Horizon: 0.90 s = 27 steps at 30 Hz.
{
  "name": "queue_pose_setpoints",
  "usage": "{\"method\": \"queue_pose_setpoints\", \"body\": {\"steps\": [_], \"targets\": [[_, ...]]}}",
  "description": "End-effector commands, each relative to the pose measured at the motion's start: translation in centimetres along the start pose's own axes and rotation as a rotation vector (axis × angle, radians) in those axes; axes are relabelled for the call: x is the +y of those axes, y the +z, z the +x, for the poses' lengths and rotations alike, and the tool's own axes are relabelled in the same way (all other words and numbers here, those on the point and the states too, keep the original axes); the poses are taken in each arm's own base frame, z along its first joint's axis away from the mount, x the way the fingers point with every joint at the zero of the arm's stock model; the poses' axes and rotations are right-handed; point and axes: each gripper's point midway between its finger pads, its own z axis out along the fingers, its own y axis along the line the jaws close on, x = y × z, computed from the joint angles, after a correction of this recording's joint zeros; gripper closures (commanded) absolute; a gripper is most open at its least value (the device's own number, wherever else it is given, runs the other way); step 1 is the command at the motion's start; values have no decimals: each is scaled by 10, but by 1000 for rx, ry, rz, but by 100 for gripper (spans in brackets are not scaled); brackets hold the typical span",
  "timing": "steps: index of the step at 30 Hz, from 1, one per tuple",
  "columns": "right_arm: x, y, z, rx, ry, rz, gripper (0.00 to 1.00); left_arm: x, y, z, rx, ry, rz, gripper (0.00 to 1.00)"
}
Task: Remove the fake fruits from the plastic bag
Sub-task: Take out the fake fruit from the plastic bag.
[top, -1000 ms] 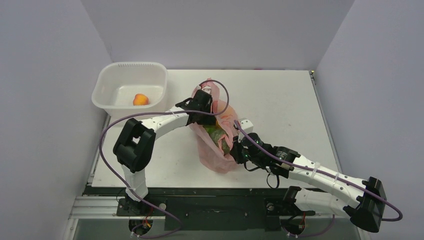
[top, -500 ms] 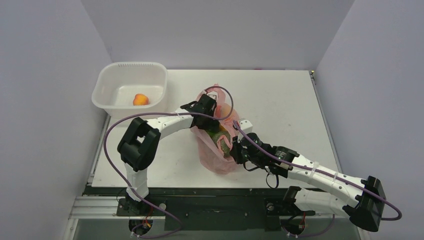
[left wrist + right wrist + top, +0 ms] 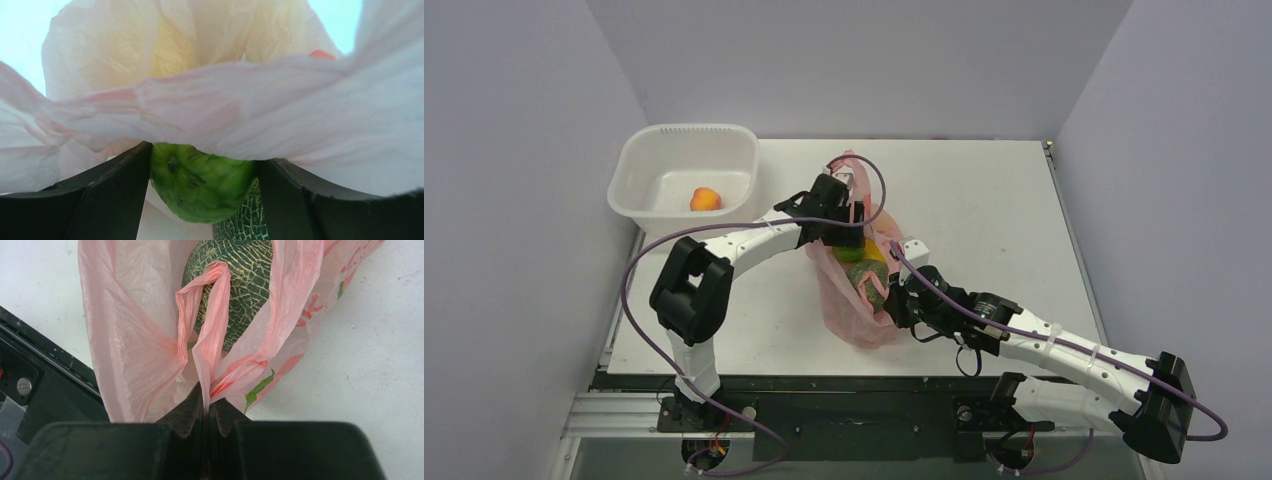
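The pink plastic bag lies mid-table with its mouth facing up. My left gripper is at the mouth, shut on a lime-green fake fruit. In the left wrist view that lime-green fruit touches both fingers of the left gripper, and bag film drapes over it. The netted dark green melon lies just behind; from above the melon shows inside the bag beside a yellow piece. My right gripper is shut on the bag's handle loop; the melon sits beyond.
A white basin stands at the back left with one orange fruit in it. The table's dark front rail runs close beside the bag. Purple cables loop over both arms.
The left gripper dipped deeper into the bag's mouth, then drew back a little with the lime-green fruit between its fingers. The right gripper kept its hold on the handle.
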Motion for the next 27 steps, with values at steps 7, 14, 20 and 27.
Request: {"method": "queue_pose_setpoints", "body": {"steps": [7,14,20,27], "targets": [[1,-1,-9,-25,-10,7,100,-42,-29,-54,-160,-230,412,45],[-13,-6,-16,-74,12,72,100,-86,-91,-63,-166,-293,828,58],[-46,-21,-29,-182,118,187,100,-78,-112,-36,-85,-307,810,65],[-62,-27,-30,-217,190,205,100,-81,-142,-7,69,-418,825,68]]}}
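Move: Far off to the left hand's left, about 34 cm, and some 15 cm ahead stands the white tub; its middle is roughly 4 cm below. That hand already holds the green fruit inside the plastic bag, with the striped melon about 6 cm back and 4 cm right of it, and the yellow fruit some 6 cm right, level ahead. From the right hand, shut on the bag's rim, the green fruit is about 11 cm ahead, 9 cm left and 6 cm lower. Lifting the green fruit in an unchanged grip, the left hand first edges about 1 cm forward, then swings right and climbs, drawing back as it rises: some 12 cm up and 6 cm back in all. Its wrist rolls about 45 degrees until the fingers point mostly right. Late on, the right hand, still pinching the rim, pulls it about 5 cm right and 3 cm forward, turning clockwise. ##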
